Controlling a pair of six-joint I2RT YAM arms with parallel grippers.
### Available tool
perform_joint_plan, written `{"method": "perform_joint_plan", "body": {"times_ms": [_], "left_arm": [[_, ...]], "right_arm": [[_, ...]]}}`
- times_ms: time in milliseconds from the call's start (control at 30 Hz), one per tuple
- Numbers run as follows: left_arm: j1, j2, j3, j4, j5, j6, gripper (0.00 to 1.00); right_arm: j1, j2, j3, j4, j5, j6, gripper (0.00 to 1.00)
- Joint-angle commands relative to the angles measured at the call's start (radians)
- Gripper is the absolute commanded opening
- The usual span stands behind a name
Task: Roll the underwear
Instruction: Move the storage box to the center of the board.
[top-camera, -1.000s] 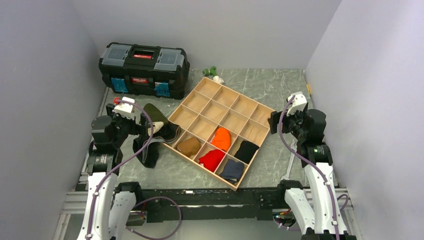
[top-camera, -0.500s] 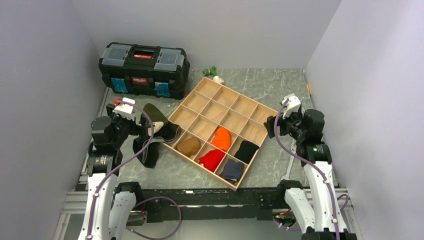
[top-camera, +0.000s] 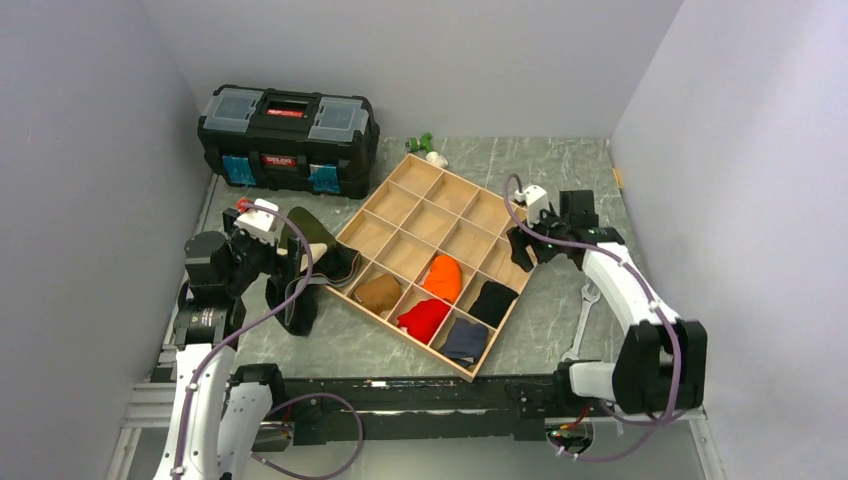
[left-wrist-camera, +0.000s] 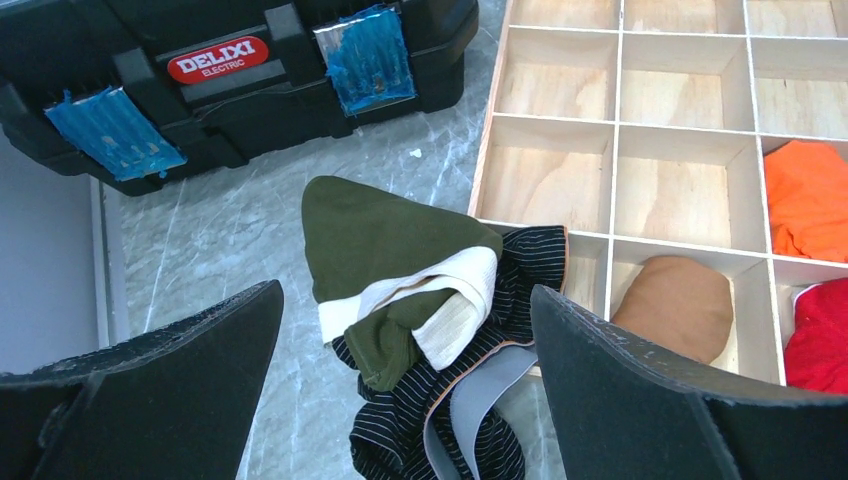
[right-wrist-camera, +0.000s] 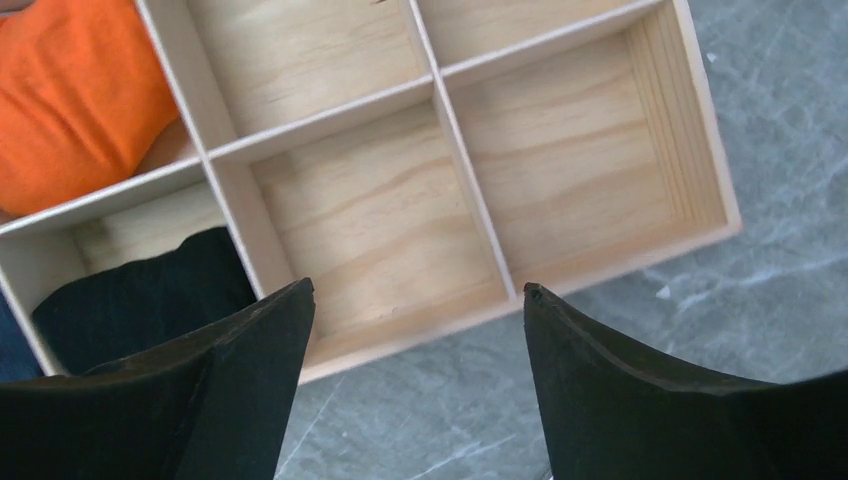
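The underwear (left-wrist-camera: 440, 425), black with fine grey stripes and a grey waistband, lies crumpled on the table against the wooden tray's left edge (top-camera: 338, 266). An olive green garment with a cream band (left-wrist-camera: 380, 230) lies partly on top of it. My left gripper (left-wrist-camera: 407, 290) hovers open above this pile, a finger on either side and nothing held (top-camera: 285, 272). My right gripper (right-wrist-camera: 417, 287) is open and empty over the tray's right edge, above an empty compartment (top-camera: 525, 250).
A black toolbox (top-camera: 288, 125) stands at the back left. The wooden divided tray (top-camera: 432, 198) holds rolled orange (top-camera: 442, 277), red (top-camera: 424, 318), brown (top-camera: 378, 291), black (top-camera: 493, 300) and navy (top-camera: 466, 339) items in its near compartments. A small green and white object (top-camera: 428, 146) lies behind the tray.
The right arm has lowered and turned its gripper at the tray's right edge, moving only slightly sideways. The left gripper has shifted only slightly over the pile.
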Motion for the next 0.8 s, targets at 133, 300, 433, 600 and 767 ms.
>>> {"method": "perform_joint_plan", "body": {"times_ms": [133,300,433,600,767], "left_arm": [[0.006,0.012,0.018,0.012,0.047,0.02,0.99],[0.006,0.015,0.016,0.011,0.048,0.024,0.99],[0.006,0.015,0.015,0.013,0.051,0.025,0.99],[0.005,0.018,0.013,0.013,0.056,0.027,0.99],[0.006,0.021,0.012,0.016,0.057,0.031,0.99]], "right_arm": [[0.054,0.274,0.153,0.017,0.126,-0.137,0.65],[0.052,0.392,0.183,0.012,0.21,-0.218,0.44],[-0.001,0.423,0.197,-0.025,0.242,-0.295,0.24],[-0.124,0.438,0.227,-0.078,0.276,-0.424,0.12],[-0.238,0.515,0.341,-0.091,0.313,-0.49,0.12]]}}
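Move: Just ahead of and below the right hand, about 3 cm forward, 3 cm to its right and 8 cm down, is the outer end of the storage box's divider between the two empty far-right cells. The black cloth sits some 6 cm back and 5 cm left of this hand, the orange cloth level with it and about 15 cm left, both roughly 10 cm lower. From the left hand, that divider end is about 6 cm ahead, 44 cm right and 21 cm down. Reaching down about 8 cm and forward some 4 cm, the right hand closes its fingers from wide to nearly shut and pinches the divider beside the box's outer wall. It then pulls the storage box to the right, ending about 9 cm right of its start, while the wrist rolls left side down about 20 degrees and the fingers tip further downward. ##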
